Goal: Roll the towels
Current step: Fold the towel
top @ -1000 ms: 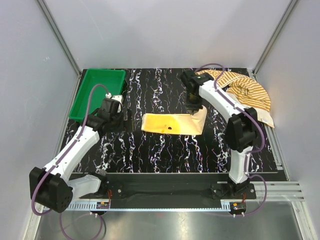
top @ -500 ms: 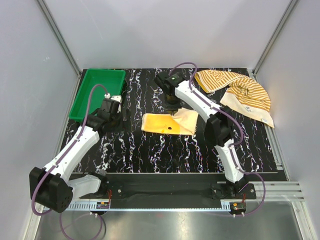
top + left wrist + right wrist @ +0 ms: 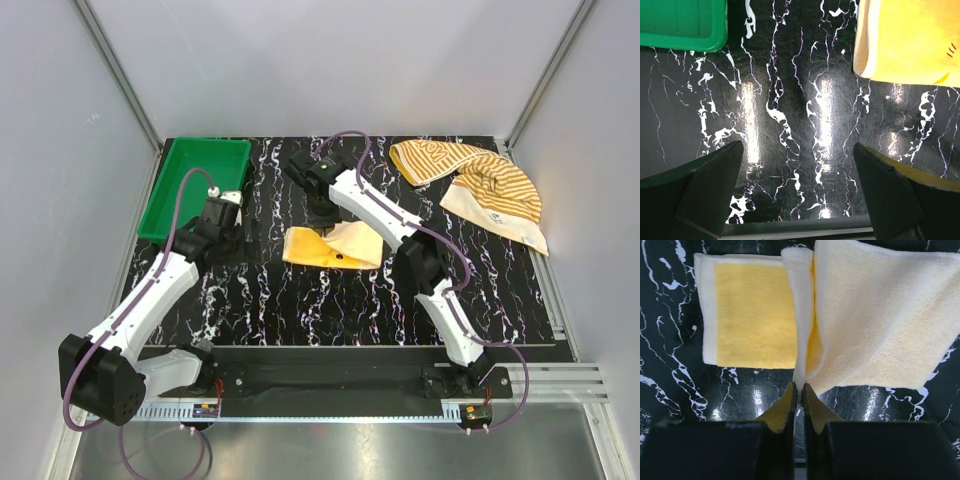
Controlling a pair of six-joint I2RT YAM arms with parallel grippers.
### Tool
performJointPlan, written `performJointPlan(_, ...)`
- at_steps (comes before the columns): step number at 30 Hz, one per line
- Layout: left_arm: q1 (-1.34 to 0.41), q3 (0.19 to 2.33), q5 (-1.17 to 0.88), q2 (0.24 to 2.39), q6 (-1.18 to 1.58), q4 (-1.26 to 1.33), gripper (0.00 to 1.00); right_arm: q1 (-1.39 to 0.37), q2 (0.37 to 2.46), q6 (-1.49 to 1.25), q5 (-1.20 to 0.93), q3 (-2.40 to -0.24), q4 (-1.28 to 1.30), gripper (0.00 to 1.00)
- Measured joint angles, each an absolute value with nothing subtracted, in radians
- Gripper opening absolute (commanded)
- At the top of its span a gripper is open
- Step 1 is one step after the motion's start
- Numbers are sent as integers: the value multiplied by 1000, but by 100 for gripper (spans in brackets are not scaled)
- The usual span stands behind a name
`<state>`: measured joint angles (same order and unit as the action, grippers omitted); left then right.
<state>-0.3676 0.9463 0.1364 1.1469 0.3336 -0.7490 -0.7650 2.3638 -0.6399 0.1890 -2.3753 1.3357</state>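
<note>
The yellow towel (image 3: 330,246) with a printed dark spot and small marks lies mid-table, its right part lifted and folded over toward the left. My right gripper (image 3: 325,212) is shut on that raised edge; in the right wrist view the cloth (image 3: 875,315) rises from between the pinching jaws of the gripper (image 3: 799,386). The flat part of the towel (image 3: 752,315) lies beyond them. My left gripper (image 3: 243,235) hovers open just left of the towel, with only bare table between its fingers (image 3: 797,150); the towel's left end (image 3: 905,40) shows at top right. The striped towel (image 3: 480,180) lies crumpled at the back right.
A green tray (image 3: 200,185) stands at the back left, its corner (image 3: 685,25) close to the left gripper. The black marbled table (image 3: 330,300) ends at a metal rail along its near edge. Grey walls close in on three sides.
My right arm has swung left, carrying the yellow towel's right edge over toward its left end. The left arm has stayed still and open.
</note>
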Motion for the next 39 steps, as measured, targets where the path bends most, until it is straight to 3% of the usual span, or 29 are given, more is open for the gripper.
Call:
performJointPlan(32,-368,946,167,1147,339,-755,99,-873,2499,-706,60,-2465,1242,1)
performJointPlan(35,-368,946,168,1147,339,-755,99,-873,2502,-708,59,-2458,1220,15)
performJointPlan(37,-368,946,170,1147,339,-755,99,-873,2502,-716,58,-2445,1199,33)
performJointPlan(39,-368,946,170,1147,339,-755,99,-873,2502,-719,58,-2428,1174,42)
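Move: The right hand still pinches the lifted end of the yellow towel; the towel's left end lies about 9 cm to its left, 2 cm back and 6 cm below. The new fold edge is roughly 14 cm to the hand's right and 3 cm back, and the green bin's middle some 28 cm left and 11 cm ahead. From the idle left hand, the towel's left end is about 11 cm right, 7 cm ahead and 10 cm below. The right hand carries the pinched end about 9 cm left, sinking 5 cm over the towel's left end, then opens partly. ##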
